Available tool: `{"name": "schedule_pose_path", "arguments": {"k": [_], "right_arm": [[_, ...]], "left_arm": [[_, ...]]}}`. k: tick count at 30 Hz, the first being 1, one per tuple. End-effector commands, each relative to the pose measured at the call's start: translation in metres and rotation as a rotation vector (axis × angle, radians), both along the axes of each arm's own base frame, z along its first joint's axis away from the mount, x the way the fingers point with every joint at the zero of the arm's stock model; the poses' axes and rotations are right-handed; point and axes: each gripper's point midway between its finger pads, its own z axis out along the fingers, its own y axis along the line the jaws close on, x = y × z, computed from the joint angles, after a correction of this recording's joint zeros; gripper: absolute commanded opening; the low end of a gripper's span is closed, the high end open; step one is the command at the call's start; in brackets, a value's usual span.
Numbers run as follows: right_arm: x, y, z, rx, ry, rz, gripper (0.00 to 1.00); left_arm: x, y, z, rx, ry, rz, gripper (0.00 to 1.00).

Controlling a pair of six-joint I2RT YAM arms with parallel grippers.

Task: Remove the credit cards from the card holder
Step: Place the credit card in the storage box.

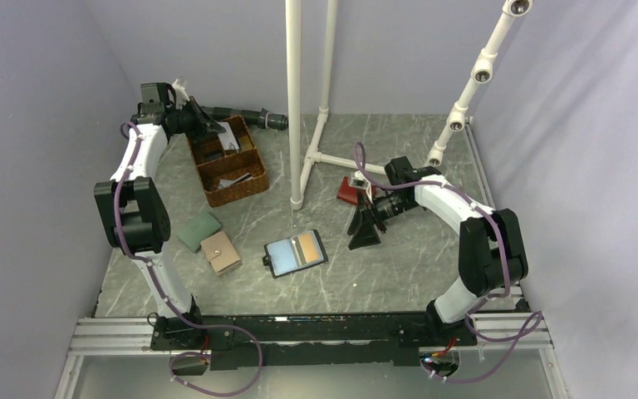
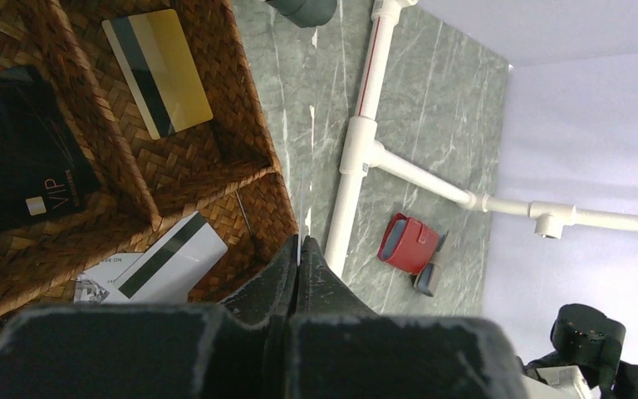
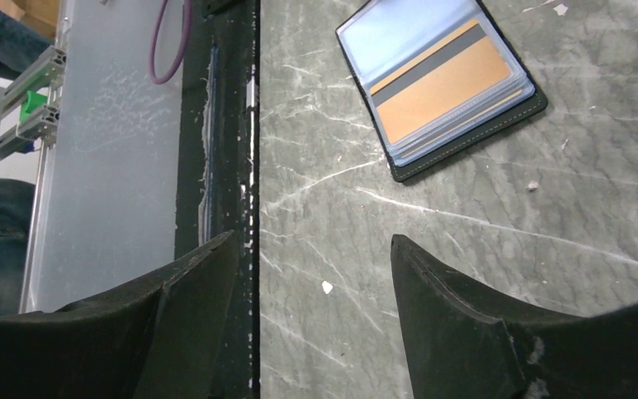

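The card holder (image 1: 296,253) (image 3: 465,141) lies open on the table, with a light blue panel on one half. An orange credit card (image 3: 444,83) with a grey stripe sits in a clear sleeve on the other half. My right gripper (image 1: 364,234) (image 3: 311,249) hangs open and empty just right of the holder, over bare table. My left gripper (image 1: 214,129) (image 2: 299,245) is above the wicker basket (image 1: 253,184) at the back left. It is shut on a thin white card seen edge-on. In the basket lie a yellow card (image 2: 158,71), a black card (image 2: 17,150) and a white card (image 2: 166,262).
A green wallet (image 1: 198,229) and a beige wallet (image 1: 221,253) lie left of the holder. A red wallet (image 1: 347,189) (image 2: 409,243) sits behind my right gripper. A white pipe frame (image 1: 295,100) stands mid-table, with a black rail (image 3: 233,166) along the near edge.
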Motion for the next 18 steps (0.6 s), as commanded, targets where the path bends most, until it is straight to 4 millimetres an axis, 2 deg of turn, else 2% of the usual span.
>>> {"name": "schedule_pose_path", "arguments": {"k": [1, 5, 11, 18], "right_arm": [[0.015, 0.002, 0.009, 0.011, -0.068, 0.011, 0.69], [0.026, -0.001, 0.008, -0.038, -0.098, 0.025, 0.69], [0.057, -0.003, 0.007, -0.131, -0.121, 0.044, 0.70], [0.095, 0.003, 0.019, -0.166, -0.173, 0.021, 0.71]], "left_arm": [[-0.002, 0.001, 0.024, 0.042, -0.077, -0.031, 0.00], [-0.003, 0.005, 0.025, 0.068, -0.083, -0.025, 0.00], [0.002, 0.006, 0.026, 0.074, -0.096, -0.022, 0.00], [0.009, 0.009, 0.038, 0.104, -0.166, -0.027, 0.00]]}}
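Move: Below the left hand, which holds a card, the storage box has its middle about 17 cm down, 2 cm ahead and 1 cm left; inside, the gold card lies roughly 12 cm ahead and 4 cm right. From the empty right hand, some 12 cm down, the red card holder is about 21 cm straight ahead, the gray holder 17 cm ahead and 11 cm right, the open card holder 19 cm left and 1 cm back. Holding nearly still over the storage box, the left hand keeps the card pinched in its shut fingers, sinking barely half a centimetre. The right hand, empty and still wide open, starts slowly and then speeds forward about 8 cm at nearly level height, towards the red card holder and away from the open one, its left-pointing fingers tipping some 10 degrees further down. ##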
